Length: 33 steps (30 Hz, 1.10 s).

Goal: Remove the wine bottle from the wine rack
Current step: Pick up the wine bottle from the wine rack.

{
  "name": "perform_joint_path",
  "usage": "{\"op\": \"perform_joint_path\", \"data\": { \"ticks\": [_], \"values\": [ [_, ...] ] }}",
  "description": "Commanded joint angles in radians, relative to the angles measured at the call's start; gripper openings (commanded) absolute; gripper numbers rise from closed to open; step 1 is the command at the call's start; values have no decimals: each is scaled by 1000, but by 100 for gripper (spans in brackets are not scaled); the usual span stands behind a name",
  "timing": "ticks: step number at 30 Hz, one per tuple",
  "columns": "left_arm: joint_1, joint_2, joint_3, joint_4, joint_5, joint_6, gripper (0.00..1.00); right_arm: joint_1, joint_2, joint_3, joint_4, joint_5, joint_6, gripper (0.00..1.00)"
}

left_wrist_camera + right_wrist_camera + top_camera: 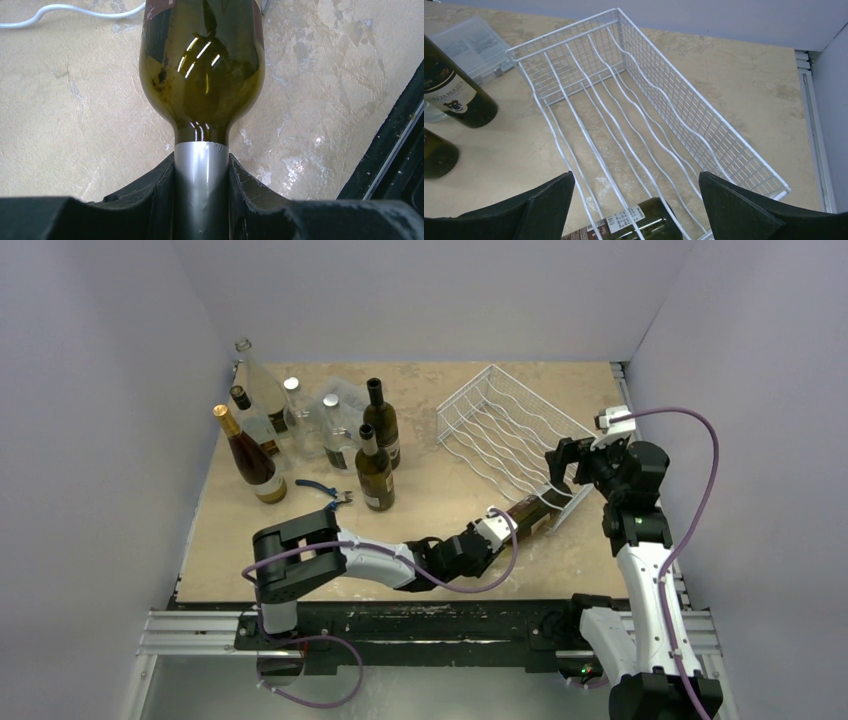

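The white wire wine rack lies tilted at the back right of the table. A dark green wine bottle lies on its side, its base end under the rack's wavy wires and its neck pointing toward the arms. My left gripper is shut on the bottle's silver foil neck, with a black finger pressed to each side. My right gripper hovers open over the rack's near end, both fingers wide apart and touching nothing.
Several upright bottles stand at the back left, with a clear plastic box behind them. Blue-handled pliers lie in front of those bottles. Walls close in the table on three sides. A black rail runs along the near edge.
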Motion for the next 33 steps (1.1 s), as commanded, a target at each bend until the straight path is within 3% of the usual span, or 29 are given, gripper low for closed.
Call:
{"op": "perform_joint_path", "data": {
  "ticks": [1,14,33],
  "values": [
    [-8,-94,-24,171,-36,7,0,2,-11,-9,36,-40,-16,99],
    [-36,-228,-150,156,-49,22,0,2,-17,-9,7,-90,-71,99],
    [-62,-534,-245,-224,-6,-142,0,3,-24,21,-166,-412,-309,99]
  ]
}}
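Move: The left gripper already holds the wine bottle by its neck; the bottle's middle lies about 7 cm ahead and 8 cm right of it, the base still under the wine rack's end wires. The rack's middle is some 26 cm ahead and 5 cm right; the nearer standing bottle, towards the open table, is 24 cm left and 13 cm ahead. From the right hand, the held bottle lies roughly 7 cm back, 8 cm left and 22 cm below. Keep the left gripper's hold on the neck and draw the wine bottle out from under the rack's end wires: go left about 7 cm and back 5 cm, first nearly level, then rising some 5 cm, wrist almost unturned. Meanwhile swing the open, empty right hand some 20 degrees counter-clockwise, shifting it a little left and back. ##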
